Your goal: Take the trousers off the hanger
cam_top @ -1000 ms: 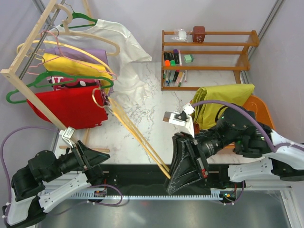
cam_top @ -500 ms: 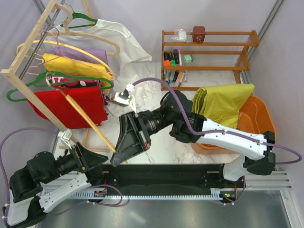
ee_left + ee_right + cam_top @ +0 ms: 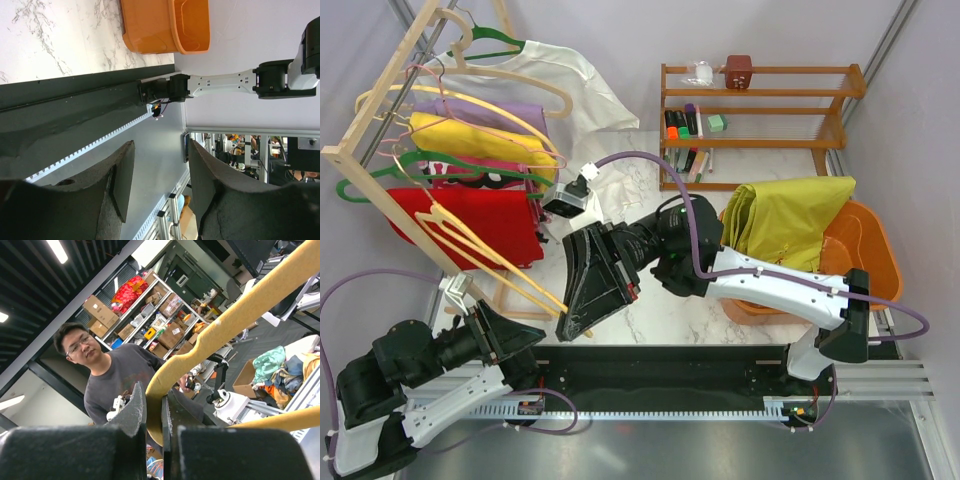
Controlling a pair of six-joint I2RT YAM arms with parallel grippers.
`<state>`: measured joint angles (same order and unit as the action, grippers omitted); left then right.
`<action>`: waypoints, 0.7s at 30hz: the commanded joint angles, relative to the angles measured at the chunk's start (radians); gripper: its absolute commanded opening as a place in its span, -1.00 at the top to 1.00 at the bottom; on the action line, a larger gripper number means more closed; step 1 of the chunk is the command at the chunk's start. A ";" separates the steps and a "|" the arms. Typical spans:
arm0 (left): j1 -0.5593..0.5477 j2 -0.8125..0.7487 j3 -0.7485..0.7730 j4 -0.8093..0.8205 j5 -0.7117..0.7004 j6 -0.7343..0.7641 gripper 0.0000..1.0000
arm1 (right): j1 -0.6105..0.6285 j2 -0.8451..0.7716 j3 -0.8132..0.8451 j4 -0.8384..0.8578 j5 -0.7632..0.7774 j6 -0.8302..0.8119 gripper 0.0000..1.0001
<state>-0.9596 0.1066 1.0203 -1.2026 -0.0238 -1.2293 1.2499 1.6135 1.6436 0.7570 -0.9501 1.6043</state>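
The lime-yellow trousers (image 3: 788,215) lie bunched over the orange basket (image 3: 868,255) at the right, off the hanger. My right gripper (image 3: 572,318) reaches left across the table and is shut on one arm of the pale yellow-orange hanger (image 3: 485,250). The bare hanger slants up-left in front of the red garment. In the right wrist view the hanger (image 3: 225,315) runs up from between the jaws of the right gripper (image 3: 154,415). My left gripper (image 3: 538,338) is held above the table at the near edge, open with nothing between its fingers (image 3: 120,185).
A wooden clothes rack (image 3: 380,110) at the left carries green hangers, a red garment (image 3: 490,225), a golden-yellow one and a white shirt (image 3: 570,90). A wooden shelf (image 3: 760,120) with small items stands at the back. The left wrist view shows the basket (image 3: 165,25).
My right arm has swung from beside the basket leftward to the rack, carrying the hanger with it. The trousers stay on the basket. The left arm has hardly moved.
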 commanded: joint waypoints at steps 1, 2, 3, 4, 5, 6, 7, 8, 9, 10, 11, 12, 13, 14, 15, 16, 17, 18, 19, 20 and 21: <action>0.001 0.011 0.018 -0.005 0.004 -0.030 -0.08 | -0.020 -0.024 -0.007 0.154 -0.018 0.028 0.99; 0.001 0.013 0.020 -0.003 0.004 -0.030 -0.08 | -0.023 -0.014 0.007 0.171 -0.016 0.046 1.00; 0.001 0.015 0.018 -0.005 0.005 -0.030 -0.07 | -0.029 0.015 0.018 0.217 -0.015 0.063 1.00; 0.002 0.015 0.018 -0.003 0.005 -0.032 -0.08 | -0.029 0.032 0.031 0.241 -0.016 0.080 1.00; 0.002 0.013 0.018 -0.002 0.007 -0.032 -0.07 | -0.032 0.051 0.065 0.266 -0.015 0.118 1.00; 0.001 0.013 0.017 -0.002 0.008 -0.033 -0.07 | -0.040 0.087 0.080 0.316 -0.016 0.137 0.99; 0.001 0.015 0.018 -0.002 0.009 -0.035 -0.07 | -0.043 0.103 0.094 0.338 -0.018 0.153 1.00; 0.001 0.015 0.017 0.000 0.010 -0.035 -0.08 | -0.050 0.118 0.113 0.356 -0.021 0.175 1.00; 0.001 0.015 0.018 0.001 0.012 -0.036 -0.07 | -0.062 0.147 0.119 0.404 -0.024 0.212 0.99; 0.001 0.015 0.021 0.001 0.012 -0.036 -0.07 | -0.072 0.164 0.125 0.430 -0.033 0.241 1.00; 0.001 0.015 0.021 0.001 0.012 -0.038 -0.07 | -0.079 0.193 0.140 0.456 -0.035 0.265 1.00; 0.002 0.016 0.026 0.001 0.010 -0.038 -0.07 | -0.096 0.209 0.150 0.516 -0.038 0.320 1.00; 0.002 0.016 0.029 0.001 0.010 -0.038 -0.07 | -0.104 0.224 0.168 0.540 -0.044 0.342 1.00; 0.002 0.015 0.031 0.001 0.010 -0.038 -0.07 | -0.110 0.252 0.177 0.585 -0.047 0.364 0.99; 0.005 0.015 0.035 0.003 0.009 -0.038 -0.07 | -0.119 0.267 0.189 0.605 -0.055 0.402 0.99; 0.004 0.015 0.035 0.003 0.009 -0.039 -0.07 | -0.125 0.281 0.212 0.622 -0.058 0.417 1.00; 0.004 0.015 0.037 0.002 0.009 -0.041 -0.08 | -0.130 0.308 0.225 0.637 -0.058 0.436 1.00; 0.005 0.015 0.038 0.001 0.009 -0.041 -0.07 | -0.133 0.324 0.240 0.668 -0.061 0.450 1.00; 0.005 0.016 0.038 0.003 0.009 -0.041 -0.07 | -0.133 0.341 0.278 0.682 -0.065 0.485 1.00; 0.007 0.019 0.038 0.002 0.009 -0.041 -0.08 | -0.133 0.377 0.298 0.718 -0.068 0.505 1.00; 0.009 0.021 0.038 0.003 0.009 -0.041 -0.07 | -0.133 0.396 0.320 0.741 -0.067 0.528 1.00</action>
<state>-0.9596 0.1066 1.0355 -1.2030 -0.0208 -1.2407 1.1137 1.9610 1.8454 1.2236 -1.0016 1.9720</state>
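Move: The right hand already holds the empty yellow hanger by one end. The front part of the rack's metal rod lies about 23 cm ahead and 26 cm left of it, at roughly its height. The green hanger is some 21 cm ahead and 18 cm left, 7 cm lower; the red trousers are about 13 cm ahead, 16 cm left and 20 cm down. From the left hand, that rod part is roughly 28 cm ahead, 17 cm left and 25 cm up. Still pinching the end of the empty yellow hanger between shut fingers, the right hand carries it hook-first towards the rack's rod. After a slow start it gathers speed, going forward about 7 cm and left some 4 cm, and sinks about 3 cm in the later part; the wrist turns only slightly. ##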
